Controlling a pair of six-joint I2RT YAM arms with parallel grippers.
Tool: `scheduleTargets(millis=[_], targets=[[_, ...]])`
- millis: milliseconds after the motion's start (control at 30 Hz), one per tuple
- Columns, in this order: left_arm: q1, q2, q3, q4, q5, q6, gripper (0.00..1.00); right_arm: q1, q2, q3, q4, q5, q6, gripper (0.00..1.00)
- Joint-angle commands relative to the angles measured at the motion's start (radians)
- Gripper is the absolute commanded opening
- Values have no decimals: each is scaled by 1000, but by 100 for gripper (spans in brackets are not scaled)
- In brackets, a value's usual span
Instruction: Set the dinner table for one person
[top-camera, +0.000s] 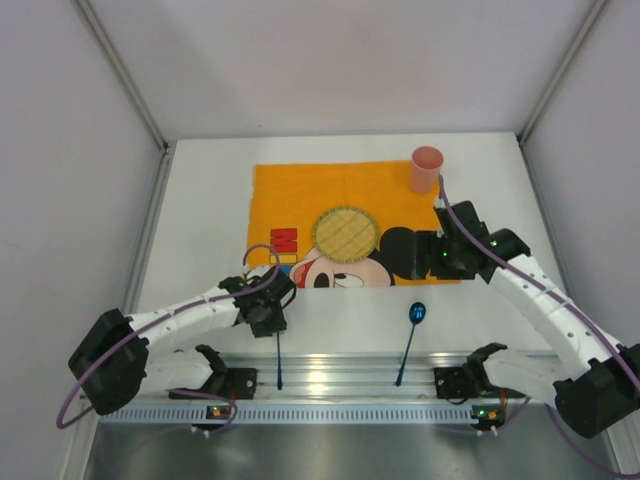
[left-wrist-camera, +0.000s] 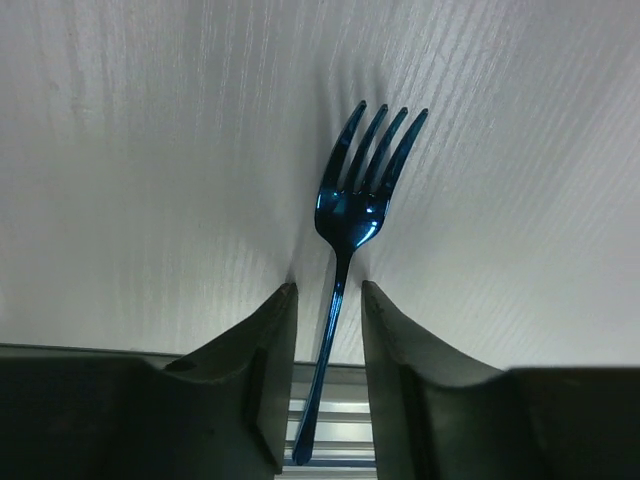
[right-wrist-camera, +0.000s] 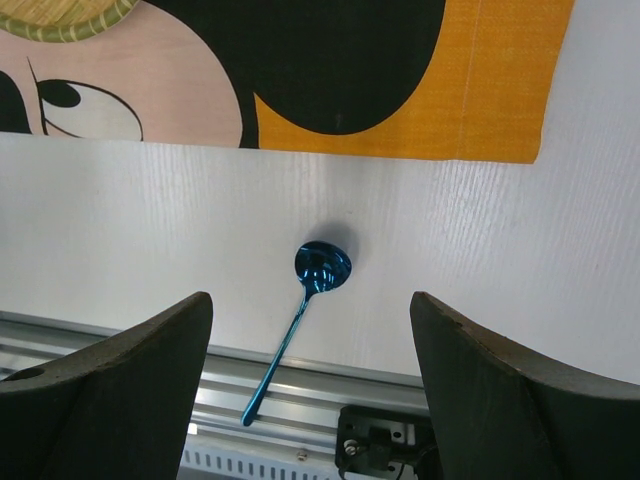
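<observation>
A blue fork (left-wrist-camera: 350, 215) lies on the white dinner table (left-wrist-camera: 150, 150), tines pointing away, its handle (top-camera: 279, 360) running back over the metal rail. My left gripper (left-wrist-camera: 328, 288) is low over it at the near left (top-camera: 270, 315), jaws narrow and astride the handle with a thin gap on each side. A blue spoon (top-camera: 417, 313) lies to the right, bowl on the table (right-wrist-camera: 150, 200), handle over the rail. My right gripper (top-camera: 405, 255) hovers above the placemat's lower right corner, wide open and holding nothing; in its wrist view the spoon (right-wrist-camera: 322, 265) lies below its gripper (right-wrist-camera: 310, 295).
An orange cartoon-mouse placemat (top-camera: 300, 190) covers the table's middle, with a round woven yellow-green plate (top-camera: 345, 232) on it and a pink cup (top-camera: 426, 170) at its far right corner. An aluminium rail (top-camera: 320, 375) runs along the near edge. White walls enclose the table.
</observation>
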Motion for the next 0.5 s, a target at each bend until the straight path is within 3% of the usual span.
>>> scheduleTargets(millis=[0,167,233,333,467], targets=[[-4,13,-15,71,-16,-22,34,9,-27,-2,-15,10,-18,80],[-3,114,1,108,-26,5,17,9,-19,7,-23,12,-19,80],[-6,162,20,92,-37,15,0,9,-13,15,-26,15,-24,80],[-4,188,58,70,-63,23,0,9,-4,23,-32,22,-26,80],[-6,158,219,-45,-120,57,0,8,-1,44,-43,35,-27,80]])
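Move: The fork lies almost under the left hand, its neck already between the open fingers, its middle about 4 cm back, 1 cm to the right and 1 cm lower. The plate is roughly 22 cm ahead and 16 cm right of this hand, on the orange mat, whose middle lies some 24 cm ahead and 17 cm right. The spoon is 28 cm right and 4 cm back. From the right hand, the fork lies about 31 cm left, 13 cm back and 13 cm below. The fork's handle, just behind the tines, is pinched as the left fingers shut from less than half open to almost fully closed. Meanwhile the left hand travels about 3 cm forward and to the right at table height, taking the fork with it towards the mat and plate, its fingers still pointing down. ##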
